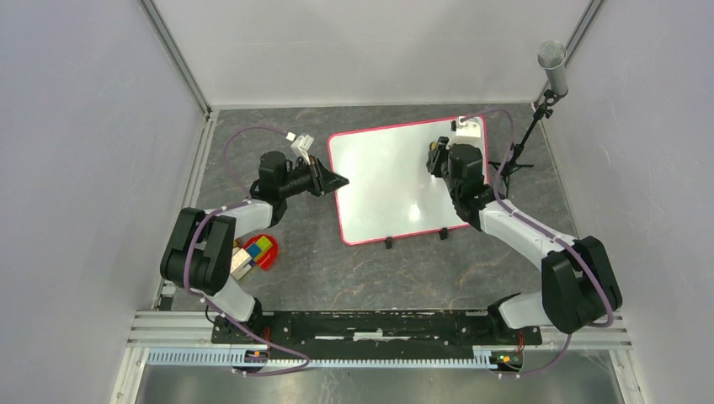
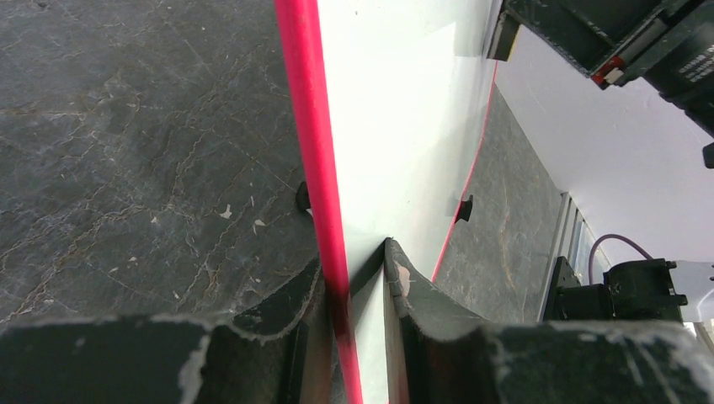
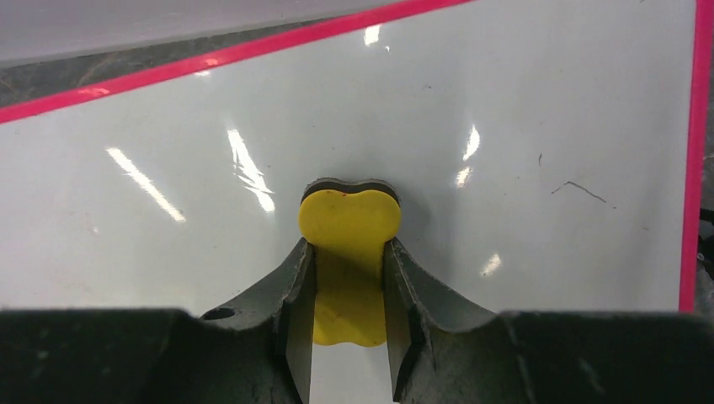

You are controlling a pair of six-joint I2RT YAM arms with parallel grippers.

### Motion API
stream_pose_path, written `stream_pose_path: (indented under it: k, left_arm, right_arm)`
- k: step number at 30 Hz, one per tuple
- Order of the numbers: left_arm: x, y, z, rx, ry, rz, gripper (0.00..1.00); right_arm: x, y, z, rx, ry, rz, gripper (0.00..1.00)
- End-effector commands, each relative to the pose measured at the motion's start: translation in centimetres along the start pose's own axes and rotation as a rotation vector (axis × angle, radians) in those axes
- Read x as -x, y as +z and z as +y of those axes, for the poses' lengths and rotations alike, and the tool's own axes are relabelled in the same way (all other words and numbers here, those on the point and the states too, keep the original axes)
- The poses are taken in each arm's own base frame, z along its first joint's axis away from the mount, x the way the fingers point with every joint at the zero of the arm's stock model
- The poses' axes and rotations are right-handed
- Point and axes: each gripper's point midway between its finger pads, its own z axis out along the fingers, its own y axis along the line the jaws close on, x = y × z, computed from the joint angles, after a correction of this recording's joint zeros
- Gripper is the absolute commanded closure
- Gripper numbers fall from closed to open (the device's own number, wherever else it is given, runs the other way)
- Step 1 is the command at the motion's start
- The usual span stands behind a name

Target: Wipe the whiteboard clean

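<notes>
The whiteboard (image 1: 383,181), glossy white with a red-pink frame and two black feet, is tilted up in the middle of the table. My left gripper (image 1: 339,180) is shut on its left edge; in the left wrist view the frame (image 2: 316,151) runs between the fingers (image 2: 404,282). My right gripper (image 1: 436,156) is shut on a yellow eraser (image 3: 349,252) with a dark felt underside, pressed on the board's upper right area (image 3: 505,109). A small dark stroke (image 3: 581,191) shows to the eraser's right.
A red dish with coloured blocks (image 1: 257,251) sits beside the left arm. A microphone on a tripod (image 1: 551,67) stands at the back right. A white cable connector (image 1: 465,124) sits on my right wrist. Walls enclose three sides.
</notes>
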Motion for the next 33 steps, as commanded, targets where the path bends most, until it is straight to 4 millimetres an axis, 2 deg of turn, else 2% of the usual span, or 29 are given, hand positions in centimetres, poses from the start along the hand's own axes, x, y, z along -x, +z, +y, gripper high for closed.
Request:
stream_pose_path:
  k: [1,4,6,8,10,12,15,19,26,28,30,33]
  left_arm:
    - [1.1,0.1,1.7,0.063,0.129,-0.035,0.98]
    - [1.2,0.0,1.7,0.067,0.133,-0.039,0.98]
    - [1.1,-0.1,1.7,0.067,0.137,-0.043,0.98]
    - [1.1,0.0,1.8,0.067,0.131,-0.039,0.98]
    - [1.1,0.1,1.8,0.066,0.127,-0.035,0.98]
    - [1.1,0.0,1.7,0.066,0.132,-0.04,0.98]
    - [1.2,0.0,1.6,0.064,0.131,-0.043,0.98]
    - [1.2,-0.2,1.5,0.065,0.135,-0.045,0.98]
    - [1.3,-0.3,1.5,0.068,0.142,-0.044,0.98]
    - [1.2,-0.4,1.7,0.082,0.149,-0.042,0.98]
    - [1.2,-0.4,1.8,0.086,0.15,-0.04,0.98]
    - [1.2,-0.4,1.7,0.085,0.149,-0.04,0.98]
  right_arm:
    - [-1.3,1.5,-1.7,-0.062,-0.025,0.032,0.7]
    - [-4.6,0.7,-5.6,-0.143,0.003,0.109,0.7]
    - [-7.2,-1.3,-8.9,-0.208,0.044,0.124,0.7]
    - [-8.6,-3.3,-11.4,-0.262,0.053,0.13,0.7]
    - [-9.1,-4.9,-13.2,-0.317,0.03,0.126,0.7]
    - [-9.2,-6.0,-14.0,-0.349,0.003,0.121,0.7]
    - [-7.2,-6.1,-13.5,-0.325,-0.03,0.089,0.7]
    - [-2.5,-4.9,-10.5,-0.227,-0.019,-0.002,0.7]
    - [5.6,0.4,-4.3,-0.08,0.044,-0.105,0.7]
    - [7.2,1.5,-4.0,-0.091,0.071,-0.135,0.7]
    - [7.8,2.3,-4.8,-0.145,0.085,-0.148,0.7]
    - [6.9,2.6,-6.4,-0.201,0.127,-0.145,0.7]
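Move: The whiteboard's upper right corner lies about 8 cm ahead of the right hand, 10 cm to its right and 6 cm higher. The right hand already holds the yellow eraser against the sloping board. The lower right corner is roughly 8 cm back, 13 cm right and 13 cm below; the microphone stand's foot is some 18 cm right, 2 cm ahead and 18 cm below. From the left hand, the upper right corner is about 12 cm ahead, 32 cm right and 9 cm up. The whiteboard's right part is wiped in a quick down-and-up stroke: the right hand, still gripping the eraser, sweeps right, down and back about 17 cm towards the lower right corner, tipping down and turning clockwise some 15 degrees. It then reverses up and forward along the slope, slightly left, towards the upper right corner, tipping back up. The left hand stays put on the left edge. ##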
